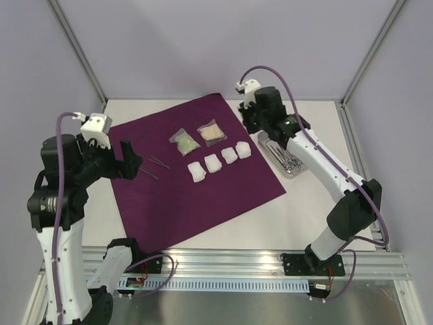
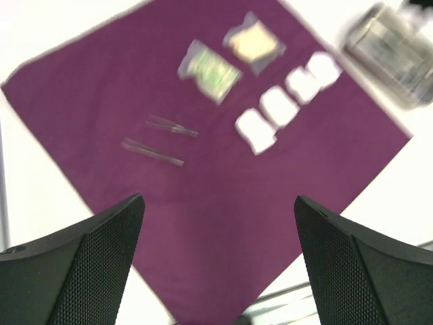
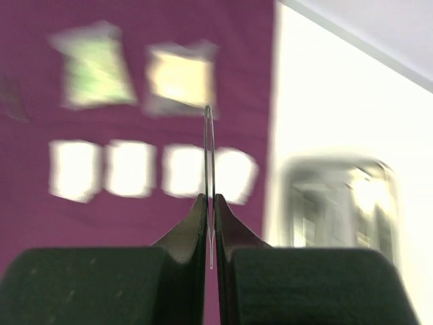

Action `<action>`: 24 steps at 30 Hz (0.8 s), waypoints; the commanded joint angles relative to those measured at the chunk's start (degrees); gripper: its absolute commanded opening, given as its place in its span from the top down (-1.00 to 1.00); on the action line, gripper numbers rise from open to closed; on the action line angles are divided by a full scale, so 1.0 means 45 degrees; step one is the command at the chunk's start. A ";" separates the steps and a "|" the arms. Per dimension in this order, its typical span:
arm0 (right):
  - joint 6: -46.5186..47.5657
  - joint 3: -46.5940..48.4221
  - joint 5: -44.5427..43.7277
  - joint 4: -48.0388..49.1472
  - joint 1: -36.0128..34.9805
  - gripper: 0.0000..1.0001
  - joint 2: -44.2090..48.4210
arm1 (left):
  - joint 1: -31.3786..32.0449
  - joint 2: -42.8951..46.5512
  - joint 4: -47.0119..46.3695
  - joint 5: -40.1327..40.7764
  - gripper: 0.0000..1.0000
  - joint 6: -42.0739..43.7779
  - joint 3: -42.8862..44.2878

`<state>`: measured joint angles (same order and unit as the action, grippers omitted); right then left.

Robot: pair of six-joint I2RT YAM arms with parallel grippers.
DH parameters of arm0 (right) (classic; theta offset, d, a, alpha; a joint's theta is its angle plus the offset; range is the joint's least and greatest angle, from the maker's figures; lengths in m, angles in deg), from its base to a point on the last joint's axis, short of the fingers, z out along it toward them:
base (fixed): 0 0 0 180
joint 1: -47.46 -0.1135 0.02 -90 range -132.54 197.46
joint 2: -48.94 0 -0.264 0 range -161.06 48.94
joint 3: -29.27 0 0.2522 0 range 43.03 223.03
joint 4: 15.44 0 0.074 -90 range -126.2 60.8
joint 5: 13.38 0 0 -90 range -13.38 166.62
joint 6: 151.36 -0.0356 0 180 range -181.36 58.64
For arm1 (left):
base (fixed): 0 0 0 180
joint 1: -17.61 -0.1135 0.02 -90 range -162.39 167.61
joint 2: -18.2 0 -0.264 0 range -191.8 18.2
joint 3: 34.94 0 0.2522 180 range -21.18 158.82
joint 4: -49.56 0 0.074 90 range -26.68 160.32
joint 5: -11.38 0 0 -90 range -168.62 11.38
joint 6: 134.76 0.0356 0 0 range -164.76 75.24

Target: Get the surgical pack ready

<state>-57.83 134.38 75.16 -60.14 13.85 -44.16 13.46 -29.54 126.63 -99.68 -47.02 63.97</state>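
Note:
The deep-purple cloth (image 1: pixel 203 203) lies spread flat on the table. On it are two thin steel instruments (image 1: pixel 154 168), two clear packets (image 1: pixel 183 142) and a row of several white gauze pads (image 1: pixel 213 163). The steel tray (image 1: pixel 287 156) sits off the cloth's right corner with more instruments in it. My left gripper (image 1: pixel 128 161) hangs open and empty over the cloth's left part (image 2: pixel 218 200), above the two instruments (image 2: pixel 162 139). My right gripper (image 3: pixel 210 200) is shut on a thin steel instrument (image 3: pixel 208 149) that stands up between its fingers, above the cloth's right edge near the tray (image 3: pixel 338 203).
White tabletop borders the cloth on all sides. An aluminium rail (image 1: pixel 270 261) carrying both arm bases runs along the near edge. Frame posts (image 1: pixel 81 61) and grey walls stand at the back and sides.

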 commanded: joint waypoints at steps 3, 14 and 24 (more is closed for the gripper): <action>0.3861 -0.0163 0.0517 -0.2637 0.3323 0.99 -0.1047 | 0.0022 -0.1712 0.0620 0.0674 -1.00 0.2669 -0.1574; 0.6285 0.1749 -0.0242 -0.1972 0.5788 0.99 -0.5676 | 0.0022 -0.3627 -0.1334 0.2180 -1.00 0.3491 -0.3569; 0.7242 0.1478 -0.1316 -0.1993 0.6198 0.99 -0.6538 | 0.0003 -0.4331 -0.1315 0.2454 -1.00 0.3413 -0.3433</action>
<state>-28.67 140.19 72.65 -69.80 41.02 -73.99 13.46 -48.89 122.09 -88.58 -32.81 47.33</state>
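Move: The tray for the pinched tweezers lies about 21 cm right of the right hand, 4 cm ahead and 25 cm below. The nearest gauze pad is about 4 cm ahead and 3 cm right of that hand, the beige pouch 11 cm ahead and 8 cm left. From the empty left hand, the nearer loose tweezers lie some 13 cm ahead, 4 cm left and 36 cm below, with the farther tweezers roughly 4 cm beyond them and 4 cm to their right. The tweezers, still pinched in the shut right fingers, swing about 23 cm right and 22 cm down, a little forward, from beside the gauze pads to the tray, sideways first, then mostly down, while the wrist tips the fingers nearly straight down. The left hand, wide open and empty, sinks about 17 cm and eases forward and left towards the loose tweezers, tilting down. ##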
